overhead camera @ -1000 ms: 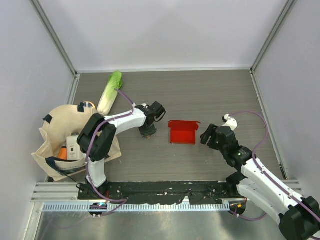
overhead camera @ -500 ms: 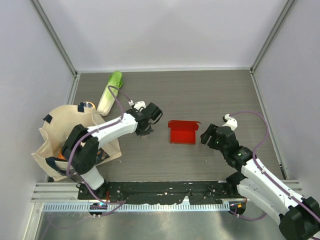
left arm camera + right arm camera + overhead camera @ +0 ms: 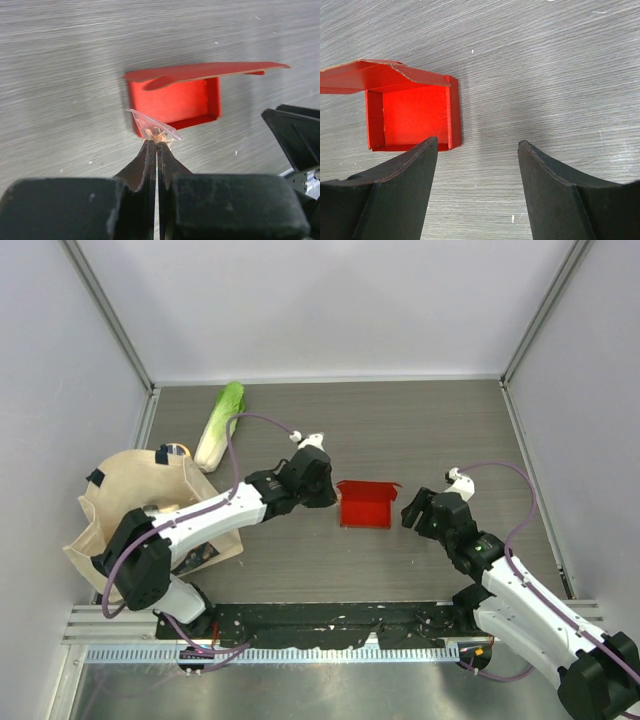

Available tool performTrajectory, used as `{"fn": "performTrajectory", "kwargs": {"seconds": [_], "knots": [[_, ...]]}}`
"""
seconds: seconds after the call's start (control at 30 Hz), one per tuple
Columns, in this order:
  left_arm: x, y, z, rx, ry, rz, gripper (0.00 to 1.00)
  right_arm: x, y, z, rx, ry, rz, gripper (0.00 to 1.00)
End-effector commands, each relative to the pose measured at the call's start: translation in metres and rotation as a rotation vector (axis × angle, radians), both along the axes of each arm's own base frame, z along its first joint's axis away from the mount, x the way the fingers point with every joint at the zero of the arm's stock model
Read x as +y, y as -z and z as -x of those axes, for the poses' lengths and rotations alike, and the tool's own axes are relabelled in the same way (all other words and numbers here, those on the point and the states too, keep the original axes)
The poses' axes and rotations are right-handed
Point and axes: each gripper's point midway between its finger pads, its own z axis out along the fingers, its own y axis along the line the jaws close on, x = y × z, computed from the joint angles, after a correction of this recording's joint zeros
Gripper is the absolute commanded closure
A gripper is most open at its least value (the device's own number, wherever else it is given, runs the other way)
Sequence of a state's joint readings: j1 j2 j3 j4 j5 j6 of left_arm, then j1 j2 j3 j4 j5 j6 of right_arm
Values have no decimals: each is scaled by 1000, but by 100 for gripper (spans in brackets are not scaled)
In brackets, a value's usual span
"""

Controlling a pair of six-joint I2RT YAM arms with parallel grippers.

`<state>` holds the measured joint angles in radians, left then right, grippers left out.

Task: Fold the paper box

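The red paper box (image 3: 365, 506) lies open on the table in the middle, with low walls folded up and a lid flap (image 3: 200, 72) standing along its far side. It also shows in the left wrist view (image 3: 172, 102) and the right wrist view (image 3: 412, 117). My left gripper (image 3: 328, 496) is at the box's left edge, shut on a small clear wrapper (image 3: 152, 125) with something golden inside, held at the box's near corner (image 3: 156, 142). My right gripper (image 3: 412, 510) is open and empty, just right of the box (image 3: 477, 145).
A beige tote bag (image 3: 150, 520) with items inside lies at the left. A napa cabbage (image 3: 220, 425) lies behind it. Grey walls enclose the table on three sides. A metal rail (image 3: 320, 640) runs along the near edge.
My left gripper has swung right from beside the tote bag to the box's left edge. The right arm and the box have not moved.
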<state>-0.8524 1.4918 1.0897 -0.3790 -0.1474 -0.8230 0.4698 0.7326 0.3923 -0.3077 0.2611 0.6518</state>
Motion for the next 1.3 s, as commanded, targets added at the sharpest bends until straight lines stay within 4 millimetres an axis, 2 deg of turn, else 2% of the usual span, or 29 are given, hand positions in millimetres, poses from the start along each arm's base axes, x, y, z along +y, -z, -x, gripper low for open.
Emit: {"fn": "performTrajectory", "kwargs": {"seconds": [0.0,0.13,0.17,0.3,0.43,0.5,0.57,0.63,0.67,0.8,0.83,0.87,0.9,0.93,0.97,1.0,1.03,1.07,1.1,1.13,1.17,1.2,1.23,1.27], "knots": [[-52,-20,-4,-96,146,95,97,-1,-12,-7,-53,12,-1,30],[-76,-19,-6,-121,190,74,98,-3,-15,-6,-60,24,-9,30],[-79,-13,-7,-123,197,52,98,-3,-16,-6,-64,25,-13,30],[-86,-10,-16,-170,199,1,98,-3,-18,-4,-65,25,-22,30],[-96,-2,-12,-164,226,-8,96,-3,-18,-2,-61,24,-25,30],[-99,4,-13,-159,233,-20,90,-3,-19,-3,-69,25,-30,30],[-99,7,-12,-154,233,-25,71,-4,-19,-3,-69,28,-23,30],[-95,3,-12,-173,230,-24,52,-4,-17,-3,-60,24,-19,30],[-91,2,-14,-198,229,-43,49,-3,-16,-4,-56,22,-19,30],[-72,-10,-12,-254,239,-88,43,8,-13,-3,-38,-44,-28,30],[-67,-28,-10,-288,242,-63,42,13,-11,-1,-22,-72,-32,30],[-63,-31,-7,-309,266,-69,41,15,-14,-2,-29,-92,-27,30],[-55,-25,-2,-319,283,-85,41,18,-13,-3,-27,-111,-26,30],[-48,-41,2,-362,293,-67,40,25,-12,-1,-20,-150,-38,30],[-37,-27,8,-361,312,-98,41,30,-15,-5,-45,-177,-46,30],[-32,-31,6,-403,348,-95,48,33,-15,-6,-61,-205,-36,31],[-26,-30,7,-412,358,-83,50,33,-15,-9,-75,-211,-30,31],[-11,-19,13,-408,363,-70,49,35,-14,-14,-99,-213,-29,31],[-8,-28,4,-425,361,22,43,35,-13,-17,-115,-216,-18,31],[-1,-27,1,-423,340,55,38,34,-14,-20,-128,-218,-10,31],[8,-17,6,-403,342,92,35,37,-17,-26,-170,-223,-11,31],[17,-26,-10,-443,291,144,29,38,-22,-30,-208,-231,-5,31],[14,-28,-7,-428,299,216,27,37,-23,-33,-234,-228,1,31],[16,-20,-7,-417,299,238,25,37,-29,-37,-282,-226,-2,31]]}}
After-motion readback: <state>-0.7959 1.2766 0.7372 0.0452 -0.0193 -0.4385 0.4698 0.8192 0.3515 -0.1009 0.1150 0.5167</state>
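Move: The small plastic bag still hangs from my left fingers. The open box's middle lies about 9 cm to this hand's right, 1 cm ahead and 11 cm below. Its raised lid stands along the far side, some 5 cm beyond the box's middle, and my right fingers are about 17 cm right, level and 5 cm lower. From my right hand, the box is roughly 8 cm left, 2 ahead and 6 below. I carry the bag about 8 cm right with my left hand, sinking 2 or 3 cm until it is over the box, then open my fingers and let the bag go from above the floor. I draw back left some 11 cm, fingers wide and tipping up. As it clears, my right hand, still open, edges 3 cm left towards the box, turning about 10 degrees counter-clockwise. ##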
